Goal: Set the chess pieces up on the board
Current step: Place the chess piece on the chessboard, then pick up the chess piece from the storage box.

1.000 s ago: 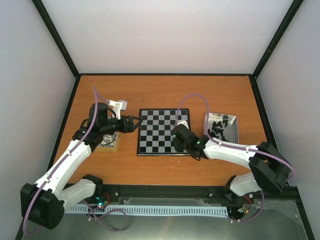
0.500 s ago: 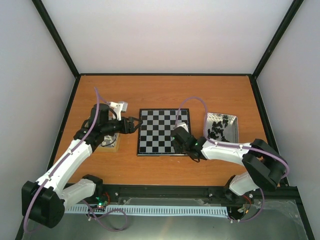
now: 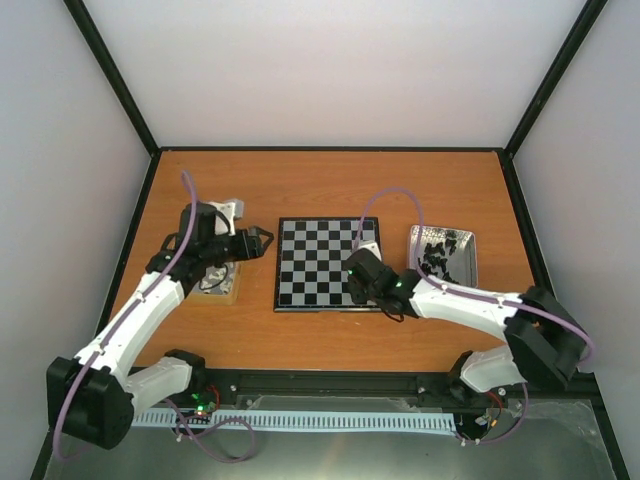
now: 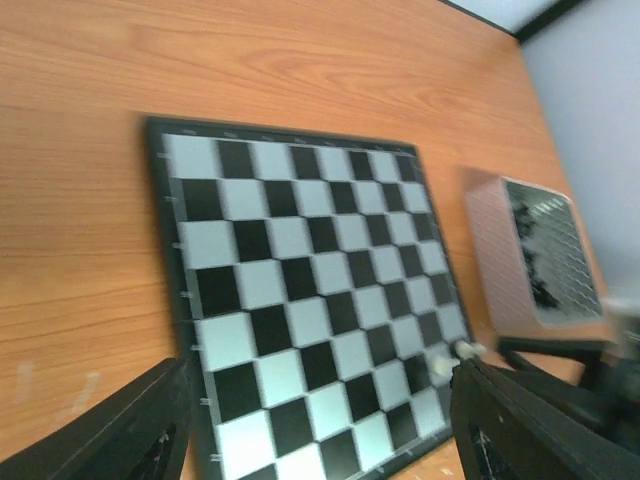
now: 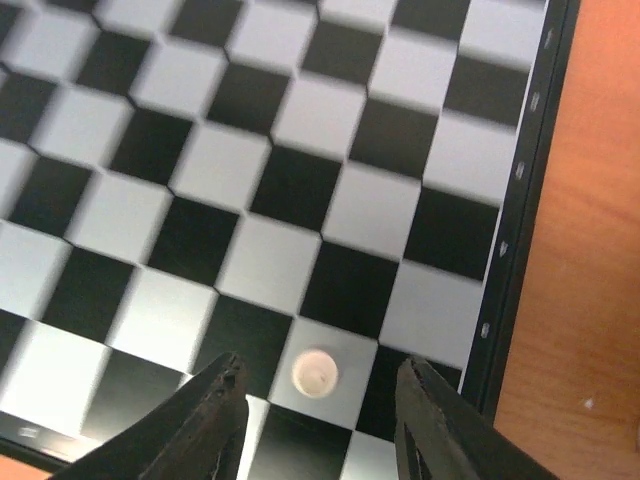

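The board (image 3: 315, 265) lies flat in the middle of the table. My right gripper (image 3: 357, 285) hovers over its near right corner. In the right wrist view one cream-white chess piece (image 5: 315, 373) stands on a pale square of the board (image 5: 300, 110), between the fingers of the open right gripper (image 5: 320, 388), touching neither. The left wrist view shows this piece (image 4: 466, 349) near the board's (image 4: 290, 250) far edge. My left gripper (image 3: 266, 240) is open and empty just left of the board; its own view shows it (image 4: 320, 425) above the board's edge.
A metal tin (image 3: 443, 255) with several black pieces sits right of the board, also visible as a tin (image 4: 535, 250) in the left wrist view. Another small tin (image 3: 218, 282) lies under my left arm. Black frame rails border the table.
My right gripper has opened and let go of the cream-white piece, which now stands on the board. My left gripper has drawn back slightly to the left.
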You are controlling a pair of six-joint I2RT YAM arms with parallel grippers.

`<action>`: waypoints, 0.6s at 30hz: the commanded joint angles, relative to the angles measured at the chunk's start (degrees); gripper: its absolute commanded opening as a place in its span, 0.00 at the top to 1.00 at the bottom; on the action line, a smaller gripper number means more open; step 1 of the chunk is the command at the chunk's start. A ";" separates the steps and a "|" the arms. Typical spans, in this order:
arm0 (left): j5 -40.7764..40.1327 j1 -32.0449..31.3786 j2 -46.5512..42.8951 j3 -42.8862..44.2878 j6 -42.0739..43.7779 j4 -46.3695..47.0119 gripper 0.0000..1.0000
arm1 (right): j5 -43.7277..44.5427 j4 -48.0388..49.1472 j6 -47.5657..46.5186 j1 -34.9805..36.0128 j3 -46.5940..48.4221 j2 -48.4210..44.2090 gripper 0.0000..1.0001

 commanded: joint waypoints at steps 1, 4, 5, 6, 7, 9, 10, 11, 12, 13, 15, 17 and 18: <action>-10.25 6.25 1.89 4.99 -2.14 -7.21 0.30 | 2.75 -4.53 1.30 0.37 6.18 -5.92 0.56; -16.31 9.60 4.90 7.04 -1.47 -10.71 0.31 | 3.05 -6.50 1.26 0.37 8.04 -8.25 0.55; -17.93 10.26 6.66 7.94 -0.98 -12.16 0.32 | 3.01 -6.86 1.22 0.36 8.45 -8.80 0.55; -18.87 11.14 8.74 9.08 -0.63 -13.54 0.34 | 2.87 -7.25 1.20 0.29 8.68 -9.20 0.55; -19.45 11.52 10.92 9.63 -0.05 -14.57 0.39 | 2.69 -7.51 1.28 0.28 8.88 -9.53 0.55; -20.60 11.91 14.74 10.01 0.90 -15.57 0.49 | 2.20 -7.96 1.30 0.28 9.02 -10.07 0.55; -21.21 11.96 16.34 9.98 1.10 -15.45 0.55 | 2.02 -8.14 1.45 0.26 8.95 -10.25 0.55; -20.74 12.10 17.79 9.95 1.45 -15.23 0.59 | 1.89 -8.47 1.59 0.28 8.96 -10.45 0.55; -20.55 12.19 19.40 10.30 1.58 -15.27 0.62 | 1.75 -8.68 1.78 0.28 8.99 -10.52 0.55; -20.78 12.35 20.79 10.62 1.55 -15.43 0.62 | 1.54 -8.95 1.93 0.28 9.03 -10.57 0.55; -21.70 12.58 23.49 11.38 1.43 -15.56 0.62 | 1.08 -9.33 2.15 0.28 8.99 -10.72 0.56; -23.01 12.72 25.98 12.10 1.04 -15.82 0.63 | 0.77 -9.64 2.51 0.28 8.81 -10.91 0.56; -22.83 12.79 26.84 12.06 0.93 -15.43 0.64 | 0.71 -9.70 2.76 0.28 8.74 -11.01 0.56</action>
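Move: The nearest white pawns lie in the metal tray, about 12 cm to my left hand's left, 4 cm ahead and some 17 cm below; another, by the tray's far right corner, is 3 cm farther out. The chessboard's middle is about 12 cm to that hand's right, 2 cm ahead, 19 cm down. Right under my open right fingers, 2 cm down, stands the pawn already set on the board, a second one 3 cm to its right. I sweep my left hand left from the board's side towards the white pawns, about 12 cm over and 4 forward, then sink it almost 12 cm above the tray. On the way I swing its fingers some 25 degrees counter-clockwise, tip them down and half close them. My right hand, fingers open, lifts about 10 cm straight off the placed pawn and hovers. ##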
